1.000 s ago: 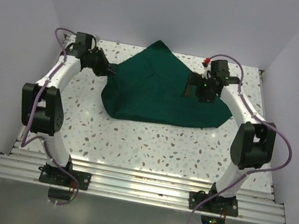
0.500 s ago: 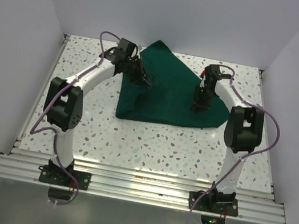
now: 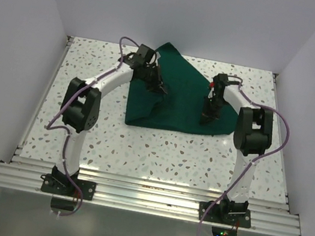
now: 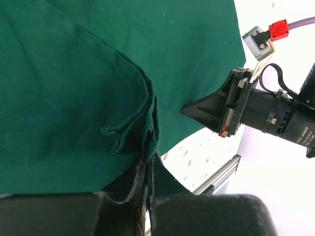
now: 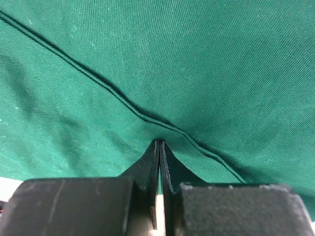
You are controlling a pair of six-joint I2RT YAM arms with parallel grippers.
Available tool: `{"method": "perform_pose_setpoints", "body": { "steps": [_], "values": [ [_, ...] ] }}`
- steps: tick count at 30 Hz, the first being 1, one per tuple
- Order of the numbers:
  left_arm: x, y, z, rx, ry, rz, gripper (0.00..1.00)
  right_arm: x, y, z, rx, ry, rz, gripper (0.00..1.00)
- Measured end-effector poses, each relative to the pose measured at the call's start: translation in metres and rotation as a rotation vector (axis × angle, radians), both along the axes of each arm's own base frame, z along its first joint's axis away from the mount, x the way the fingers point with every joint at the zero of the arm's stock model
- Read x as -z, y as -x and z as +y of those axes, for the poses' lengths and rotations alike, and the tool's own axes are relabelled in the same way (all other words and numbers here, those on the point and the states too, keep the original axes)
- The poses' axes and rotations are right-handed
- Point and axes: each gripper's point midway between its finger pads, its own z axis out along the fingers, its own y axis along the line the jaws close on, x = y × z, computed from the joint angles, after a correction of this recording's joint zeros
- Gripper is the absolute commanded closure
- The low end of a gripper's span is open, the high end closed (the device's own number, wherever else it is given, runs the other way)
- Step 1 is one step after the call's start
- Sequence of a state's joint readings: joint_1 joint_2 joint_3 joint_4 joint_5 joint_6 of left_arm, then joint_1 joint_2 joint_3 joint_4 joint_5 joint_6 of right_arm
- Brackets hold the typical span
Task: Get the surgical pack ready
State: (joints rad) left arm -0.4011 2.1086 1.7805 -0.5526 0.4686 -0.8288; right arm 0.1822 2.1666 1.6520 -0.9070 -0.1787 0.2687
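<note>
The surgical pack (image 3: 181, 107) is a large dark green cloth drape lying at the back middle of the table, with its left part folded over itself. My left gripper (image 3: 162, 90) hangs over the drape's left half, shut on a bunched fold of its edge (image 4: 147, 147). My right gripper (image 3: 206, 117) points down onto the drape's right part. In the right wrist view its fingertips (image 5: 159, 143) are pressed together on the green cloth (image 5: 197, 59) just below a stitched hem.
The speckled white table (image 3: 158, 149) lies bare in front of the drape. An aluminium rail (image 3: 143, 198) runs along the near edge, and grey walls close in both sides. The right arm's wrist (image 4: 266, 110) shows close by in the left wrist view.
The left gripper has carried the drape's left corner to the right, folding it over the cloth. The right gripper has come down onto the drape and gone from open to shut.
</note>
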Motion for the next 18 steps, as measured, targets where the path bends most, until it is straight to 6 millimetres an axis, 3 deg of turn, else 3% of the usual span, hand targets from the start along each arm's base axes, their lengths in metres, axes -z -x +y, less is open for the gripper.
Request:
{"method": "perform_pose_setpoints", "body": {
  "steps": [8, 16, 18],
  "values": [
    [0.01, -0.001, -0.027, 0.047, -0.001, 0.003, 1.0, 0.001, 0.0, 0.001, 0.0, -0.001, 0.025, 1.0],
    [0.033, 0.003, -0.032, 0.06, -0.014, 0.048, 1.0, 0.001, 0.0, 0.001, 0.005, -0.019, 0.046, 1.0],
    [0.038, 0.004, -0.034, 0.067, -0.014, 0.06, 0.89, 0.001, 0.0, 0.002, 0.005, -0.02, 0.049, 1.0]
  ]
}}
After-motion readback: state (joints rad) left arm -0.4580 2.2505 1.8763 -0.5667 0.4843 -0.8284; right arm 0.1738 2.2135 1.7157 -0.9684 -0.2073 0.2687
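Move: The green drape's flap hangs from the left hand. The patch of drape it is being laid on is about 4 cm to that hand's right, level with it fore and aft and 11 cm below. The drape's near edge runs some 12 cm back of this hand, its left fold lies about 13 cm to the left, and its far corner is roughly 23 cm straight ahead. From the right hand, that patch is about 5 cm ahead and 14 cm left. The drape's flap, still pinched in the left fingers, is drawn about 3 cm to the right towards the right hand, then lowered some 4 cm towards the layer beneath, with the wrist barely turning. The right hand stays in place, keeping its shut fingertips down on the drape near the fold's seam. ##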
